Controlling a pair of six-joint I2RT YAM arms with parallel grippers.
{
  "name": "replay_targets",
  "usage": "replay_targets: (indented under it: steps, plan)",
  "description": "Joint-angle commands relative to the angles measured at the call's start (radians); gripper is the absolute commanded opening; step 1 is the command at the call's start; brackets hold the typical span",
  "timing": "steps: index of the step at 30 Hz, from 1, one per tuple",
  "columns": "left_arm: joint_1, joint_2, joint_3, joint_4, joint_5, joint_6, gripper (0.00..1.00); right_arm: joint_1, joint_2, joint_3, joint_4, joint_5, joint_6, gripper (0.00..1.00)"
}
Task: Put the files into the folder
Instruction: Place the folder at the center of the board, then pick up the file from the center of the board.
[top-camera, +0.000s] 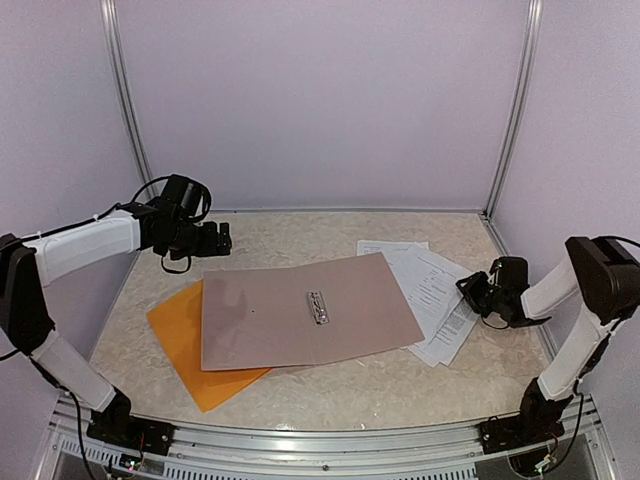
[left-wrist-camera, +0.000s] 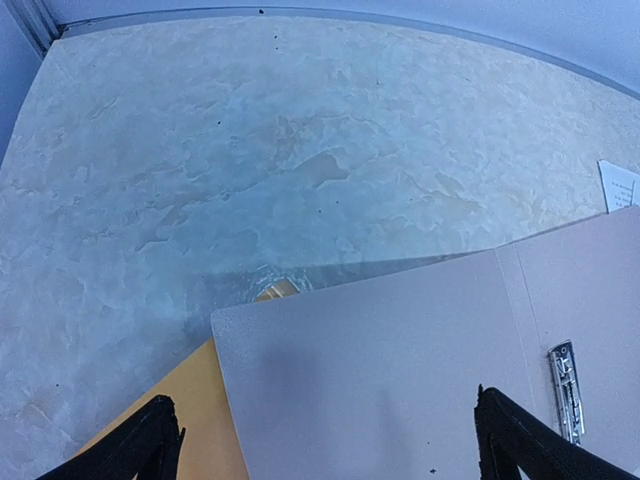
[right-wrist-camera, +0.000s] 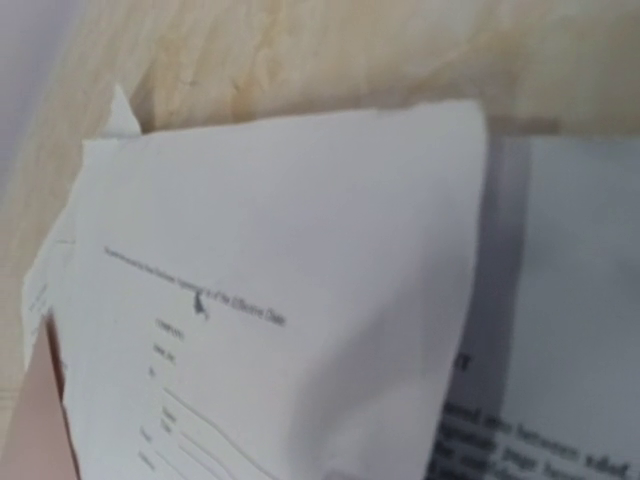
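Note:
The orange folder (top-camera: 185, 340) lies flat at the left, partly covered by an open grey-brown folder (top-camera: 270, 315) with a metal clip (top-camera: 317, 306). The files (top-camera: 435, 290), white printed sheets, lie fanned at the right with their left edges under the grey-brown folder. My left gripper (top-camera: 222, 240) hovers open and empty above the orange folder's far corner; in its wrist view its fingertips (left-wrist-camera: 150, 440) straddle the grey-brown folder and the orange one. My right gripper (top-camera: 478, 293) is low over the files' right side. Its wrist view shows a lifted, curled sheet (right-wrist-camera: 300, 300) close up, with no fingers visible.
White booth walls with metal posts (top-camera: 125, 100) close in the left, back and right. An aluminium rail (top-camera: 320, 440) runs along the near edge between the arm bases. A corner of a sheet (left-wrist-camera: 620, 185) shows past the grey-brown folder. The grey-brown folder's corner (right-wrist-camera: 35, 430) overlaps the files.

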Motion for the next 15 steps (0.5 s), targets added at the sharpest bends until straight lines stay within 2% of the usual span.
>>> replay_targets:
  steps: [1,5,10,13,15]
  plan:
    - [-0.013,0.024,0.033,0.014,0.01,0.027,0.99,-0.013,0.046,-0.025,0.071,-0.024,0.06,0.33]
    - [-0.021,0.036,0.044,0.014,0.003,0.037,0.99,-0.017,0.066,-0.026,0.145,-0.033,0.072,0.23]
    - [-0.033,0.055,0.059,0.01,-0.021,0.06,0.99,-0.047,0.085,-0.02,0.243,-0.06,0.09,0.02]
    - [-0.039,0.068,0.072,0.004,-0.034,0.068,0.99,-0.055,0.069,-0.001,0.244,-0.073,0.077,0.0]
    - [-0.041,0.071,0.072,0.008,-0.04,0.069,0.99,-0.055,0.021,0.026,0.178,-0.058,0.028,0.0]
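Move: The top sheet's middle lies about 9 cm to the left of the right gripper and level with it fore and aft, with its right edge right at the fingertips; the table is only some 2 cm below. The lower sheet's middle is about 8 cm back and 3 cm left, and the open folder's about 34 cm left and 6 cm back. From the left gripper, the top sheet is roughly 44 cm to the right, about level fore and aft and some 15 cm below. Shut the right gripper fully from about a third open to pinch the top sheet's right edge, easing slightly forward as the fingers close. Then draw the edge forward and up, about 1.5 cm forward and 1 cm up in all, edging right at the end, with the fingertips tipping up some 5 degrees. Meanwhile drift the open left gripper about 1.5 cm right, clear above the table. ##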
